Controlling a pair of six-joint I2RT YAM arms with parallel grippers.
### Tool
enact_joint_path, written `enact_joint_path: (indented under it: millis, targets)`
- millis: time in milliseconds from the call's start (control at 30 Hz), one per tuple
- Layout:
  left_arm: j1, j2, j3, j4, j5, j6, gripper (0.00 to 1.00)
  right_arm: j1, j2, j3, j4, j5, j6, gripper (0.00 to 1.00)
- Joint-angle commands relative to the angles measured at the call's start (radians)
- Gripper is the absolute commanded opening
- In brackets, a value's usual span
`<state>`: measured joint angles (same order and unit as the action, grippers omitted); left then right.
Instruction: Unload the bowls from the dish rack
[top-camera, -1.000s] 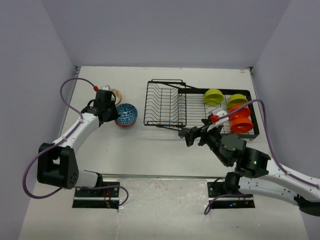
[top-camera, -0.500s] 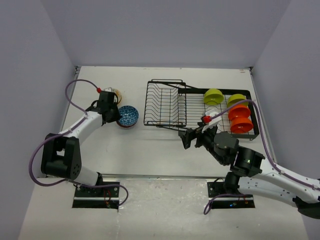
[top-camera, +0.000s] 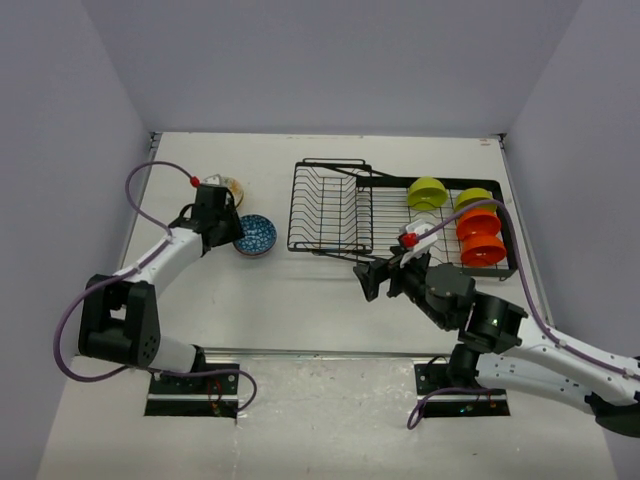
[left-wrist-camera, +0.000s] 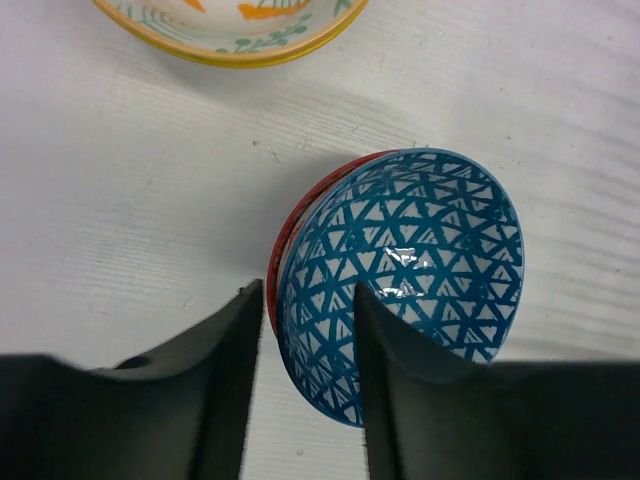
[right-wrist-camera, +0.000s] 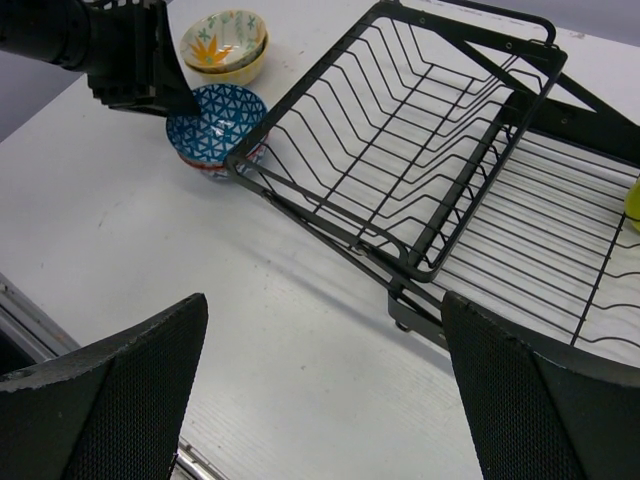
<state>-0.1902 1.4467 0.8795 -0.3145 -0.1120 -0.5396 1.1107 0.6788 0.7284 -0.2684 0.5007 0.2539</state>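
The blue-patterned bowl rests on the table, nested in a red-rimmed bowl, left of the dish rack. My left gripper straddles its rim, one finger inside, one outside with a gap, open. A floral bowl with yellow outside stands just beyond. On the rack's flat section stand two lime green bowls and two orange bowls on edge. My right gripper hovers wide open over bare table in front of the rack, holding nothing.
The rack's raised wire basket holds no dishes. The left arm stretches along the table's left side. A metal rail marks the near table edge.
The left jaws have parted from the blue-patterned bowl's rim, and the bowl now sits flatter on the table. The right arm has drifted slightly left.
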Motion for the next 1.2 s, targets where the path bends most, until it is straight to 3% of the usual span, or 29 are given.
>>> enact_joint_path:
  millis: [0,33,133,233,333,467,567,600,733,833,967,1167]
  targets:
    - [0.008,-0.074,0.007,0.031,-0.011,-0.011,0.48,-0.015,-0.001,-0.009,0.055,-0.027,0.002,0.99]
    - [0.008,-0.080,0.010,0.025,-0.012,-0.010,0.60,-0.023,0.001,-0.012,0.058,-0.033,0.005,0.99]
    - [0.008,-0.114,0.010,0.002,-0.011,-0.011,0.71,-0.055,0.018,-0.018,0.070,-0.066,0.011,0.99]
    - [0.008,-0.152,0.001,-0.011,-0.014,-0.008,0.74,-0.083,0.036,-0.024,0.092,-0.097,0.015,0.99]
    - [0.008,-0.209,0.007,-0.053,-0.015,-0.007,0.70,-0.110,0.047,-0.029,0.112,-0.102,0.042,0.99]
    - [0.008,-0.323,0.042,-0.130,-0.028,0.010,0.69,-0.234,0.060,-0.044,0.167,-0.180,0.122,0.99]
    - [0.006,-0.452,0.090,-0.236,-0.043,0.052,0.86,-0.358,0.096,-0.044,0.182,-0.182,0.273,0.99]
    - [0.006,-0.491,0.101,-0.259,-0.046,0.064,1.00,-0.394,0.116,-0.041,0.186,-0.200,0.312,0.99]
    - [0.006,-0.704,0.170,-0.394,-0.136,0.136,1.00,-0.645,0.186,-0.035,0.250,-0.367,0.536,0.99]
    - [0.006,-0.820,0.121,-0.379,-0.161,0.188,1.00,-0.773,0.260,-0.023,0.262,-0.436,0.704,0.99]
    - [-0.006,-0.963,-0.051,-0.282,-0.201,0.158,1.00,-0.812,0.260,-0.041,0.262,-0.395,0.830,0.99]
    - [-0.008,-1.016,-0.082,-0.244,-0.212,0.158,1.00,-0.812,0.094,-0.193,0.362,-0.275,0.897,0.99]
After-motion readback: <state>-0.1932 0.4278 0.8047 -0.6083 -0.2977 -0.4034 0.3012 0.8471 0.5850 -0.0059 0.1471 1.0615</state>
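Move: The blue bowl, stacked on the pink one, has its middle about 6 cm right of the left hand, 1 cm ahead and 4 cm below; the flowered bowls are 12 cm ahead, 4 cm left. From the right hand the nearer-left lime bowl in the rack lies some 29 cm ahead, 12 cm right and 20 cm below. The second lime bowl is 13 cm right of it; two orange bowls stand about 26 cm right of the hand, 21 and 13 cm ahead. Up off the blue bowl's rim goes the left hand, its part-open fingers spreading wide; it rises about 25 cm while drawing back and a little left, tips up some 40 degrees, then sinks slightly. The right hand, open and empty, swings forward and right over the rack towards the lime bowl, dropping slightly, turning clockwise and rolling left side up. ##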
